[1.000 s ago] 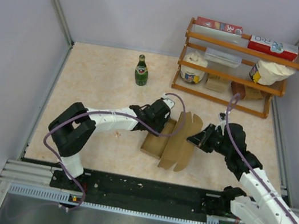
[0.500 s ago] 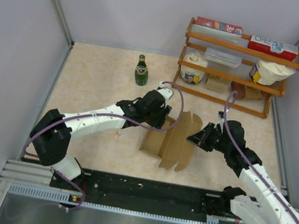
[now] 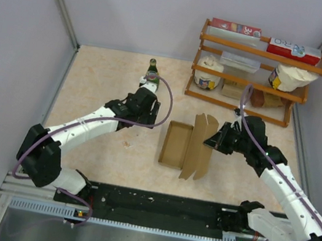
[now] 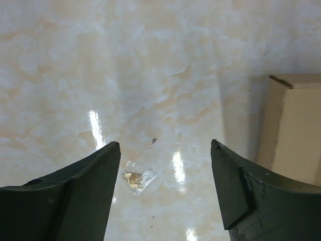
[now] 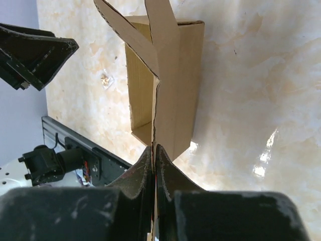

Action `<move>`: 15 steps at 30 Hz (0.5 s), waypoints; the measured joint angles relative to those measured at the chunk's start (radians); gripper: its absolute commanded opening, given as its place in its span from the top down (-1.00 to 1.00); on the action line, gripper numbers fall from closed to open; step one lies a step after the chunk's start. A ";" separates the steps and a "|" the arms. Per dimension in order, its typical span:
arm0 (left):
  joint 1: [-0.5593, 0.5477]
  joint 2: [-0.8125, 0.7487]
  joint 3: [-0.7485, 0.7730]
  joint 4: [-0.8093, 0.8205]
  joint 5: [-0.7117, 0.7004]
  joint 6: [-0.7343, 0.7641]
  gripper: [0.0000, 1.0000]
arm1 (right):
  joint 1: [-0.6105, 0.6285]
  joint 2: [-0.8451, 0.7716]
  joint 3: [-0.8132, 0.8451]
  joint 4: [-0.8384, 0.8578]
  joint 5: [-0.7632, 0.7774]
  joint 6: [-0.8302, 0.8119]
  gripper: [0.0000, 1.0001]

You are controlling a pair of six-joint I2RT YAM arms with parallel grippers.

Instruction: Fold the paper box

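The paper box (image 3: 177, 143) is plain brown cardboard, an open oblong tray lying mid-table with its lid flaps (image 3: 201, 145) raised on the right side. My right gripper (image 3: 212, 143) is shut on the edge of that lid flap; in the right wrist view the jaws (image 5: 155, 148) pinch the thin cardboard, with the box (image 5: 175, 75) stretching away beyond them. My left gripper (image 3: 148, 113) hangs open to the left of the box, apart from it. In the left wrist view the left gripper (image 4: 165, 148) holds nothing and a corner of the box (image 4: 296, 125) shows at the right.
A green bottle (image 3: 151, 76) stands just behind my left wrist. A wooden rack (image 3: 260, 51) with cartons and bags fills the back right. A small clear scrap (image 4: 138, 178) lies on the table below the left fingers. The black rail (image 3: 158, 207) runs along the near edge.
My left gripper has pulled back from the box toward the bottle and opened wider. The box has shifted slightly right and its tray lies open. The right gripper kept its hold on the flap.
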 measured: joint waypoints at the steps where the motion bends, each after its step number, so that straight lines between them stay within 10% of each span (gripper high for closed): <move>1: 0.003 -0.001 -0.003 -0.020 -0.021 -0.012 -0.88 | 0.000 0.009 0.013 -0.012 0.000 -0.012 1.00; 15: 0.073 -0.110 -0.308 -0.087 -0.067 -0.259 -0.98 | 0.000 0.037 0.028 -0.086 -0.016 -0.090 1.00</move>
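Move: The open tray of the paper box lies about 11 cm to the left hand's right, some 4 cm back and 11 cm lower. Its raised lid flaps stand about 8 cm farther right than the tray. A small clear packet lies 6 cm left and 6 cm back of the left hand, 13 cm down; the green bottle stands 14 cm straight ahead. The right hand, shut on the lid edge, has the tray 12 cm to its left, 2 cm back and 12 cm below. Down, left and back in one smooth, slowing sweep, the left hand travels about 13 cm, away from the box and down over the small packet. Its fingers spread from partly open to fully open while the wrist swings some 20 degrees counter-clockwise and tips further down. The right hand keeps its pinch on the lid edge and sinks and eases back, only a centimetre or so each way. ##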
